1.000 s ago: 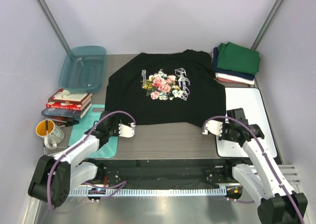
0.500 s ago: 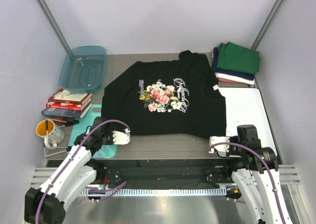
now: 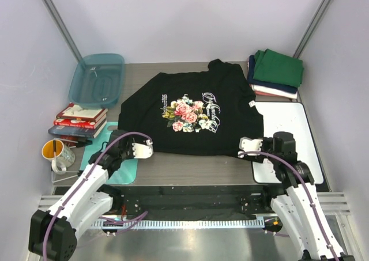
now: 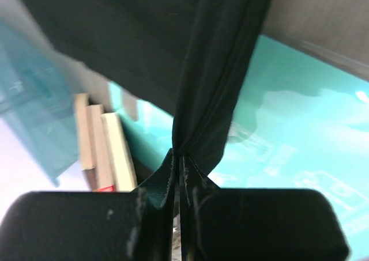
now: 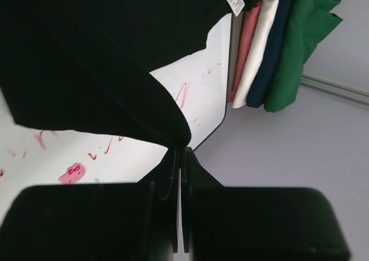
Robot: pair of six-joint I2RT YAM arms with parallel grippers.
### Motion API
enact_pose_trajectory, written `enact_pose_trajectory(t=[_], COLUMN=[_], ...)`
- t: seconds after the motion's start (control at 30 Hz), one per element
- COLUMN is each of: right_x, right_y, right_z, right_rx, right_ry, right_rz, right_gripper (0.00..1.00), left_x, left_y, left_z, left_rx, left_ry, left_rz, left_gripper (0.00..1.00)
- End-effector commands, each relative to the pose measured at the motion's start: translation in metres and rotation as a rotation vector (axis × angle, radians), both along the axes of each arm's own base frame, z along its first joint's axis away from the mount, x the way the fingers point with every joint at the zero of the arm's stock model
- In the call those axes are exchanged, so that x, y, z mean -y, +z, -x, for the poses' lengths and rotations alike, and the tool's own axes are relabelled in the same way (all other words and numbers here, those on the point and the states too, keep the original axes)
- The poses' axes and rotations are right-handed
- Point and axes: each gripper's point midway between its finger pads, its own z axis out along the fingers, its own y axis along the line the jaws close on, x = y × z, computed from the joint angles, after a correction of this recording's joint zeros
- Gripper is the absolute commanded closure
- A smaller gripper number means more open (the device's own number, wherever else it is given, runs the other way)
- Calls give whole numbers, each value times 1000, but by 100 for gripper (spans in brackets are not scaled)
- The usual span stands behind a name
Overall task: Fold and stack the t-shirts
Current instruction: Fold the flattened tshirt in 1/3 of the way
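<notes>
A black t-shirt (image 3: 196, 114) with a pink floral print and white script lies spread on the table, print up. My left gripper (image 3: 144, 150) is shut on its near left hem corner, and the cloth (image 4: 213, 71) rises bunched from the closed jaws (image 4: 179, 154). At the near right corner my right gripper (image 3: 245, 144) pinches the sleeve, the black fabric (image 5: 86, 71) draping from the jaws (image 5: 181, 150). Folded t-shirts, green (image 3: 278, 68) over navy, white and pink, sit stacked at the back right, also seen as the green tee (image 5: 297, 48) in the right wrist view.
A teal tub (image 3: 97, 79) stands at the back left, with books (image 3: 78, 121) and a mug (image 3: 56, 152) in front of it. A teal mat (image 4: 300, 128) lies under my left gripper. A whiteboard (image 3: 291, 125) with red marks lies at the right.
Both grippers pulled the shirt toward the near edge, then lifted it slightly. The shirt slid nearer and lies flatter, with its left side spread wider.
</notes>
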Motion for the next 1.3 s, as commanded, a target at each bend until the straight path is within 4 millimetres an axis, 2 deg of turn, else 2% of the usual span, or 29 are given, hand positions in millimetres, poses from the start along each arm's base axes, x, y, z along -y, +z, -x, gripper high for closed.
enact_pose_trajectory(t=[0.0,0.13,0.27,0.3,0.53,0.77,0.9,1.13,1.17,1.2,1.27], right_x=[-1,-4,-4,-5,-7,-15,-19,-19,-19,-20,-23], right_y=[36,37,38,44,55,46,54,63,71,67,70], right_z=[-49,-62,-72,-76,-89,-101,-110,-130,-133,-137,-142], right_rx=[292,353,384,417,438,429,468,468,471,456,460], right_ry=[6,2,-3,-3,1,59,78,55,56,56,71], right_rz=[29,16,22,19,22,59,66,69,70,63,66], right_gripper=[99,99,99,99,99,99,99,99,99,99,99], left_x=[-4,-14,-13,-13,-3,-1,-1,1,1,2,2], left_y=[49,75,82,79,75,67,66,50,48,46,45], left_z=[-35,-55,-69,-72,-89,-95,-99,-110,-112,-115,-119], left_rx=[209,341,408,406,404,384,393,377,376,375,380], left_ry=[77,192,225,229,228,225,230,223,224,222,225], left_rz=[28,70,95,95,140,130,127,97,96,93,92], left_gripper=[100,100,100,100,100,100,100,100,100,100,100])
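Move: Both hands already hold the black t-shirt's near edge, one at each corner. The flower print lies roughly 12 cm ahead and 28 cm to the right of the left hand, some 6 cm below it; from the right hand, about 13 cm ahead, 36 cm left and 12 cm below. The books stand about 8 cm ahead and 20 cm left of the left hand; the folded stack sits some 32 cm ahead and 5 cm right of the right hand. Both shut hands carry the near edge forward over the shirt about 10 cm, tilting their fingers up some 20 degrees. ##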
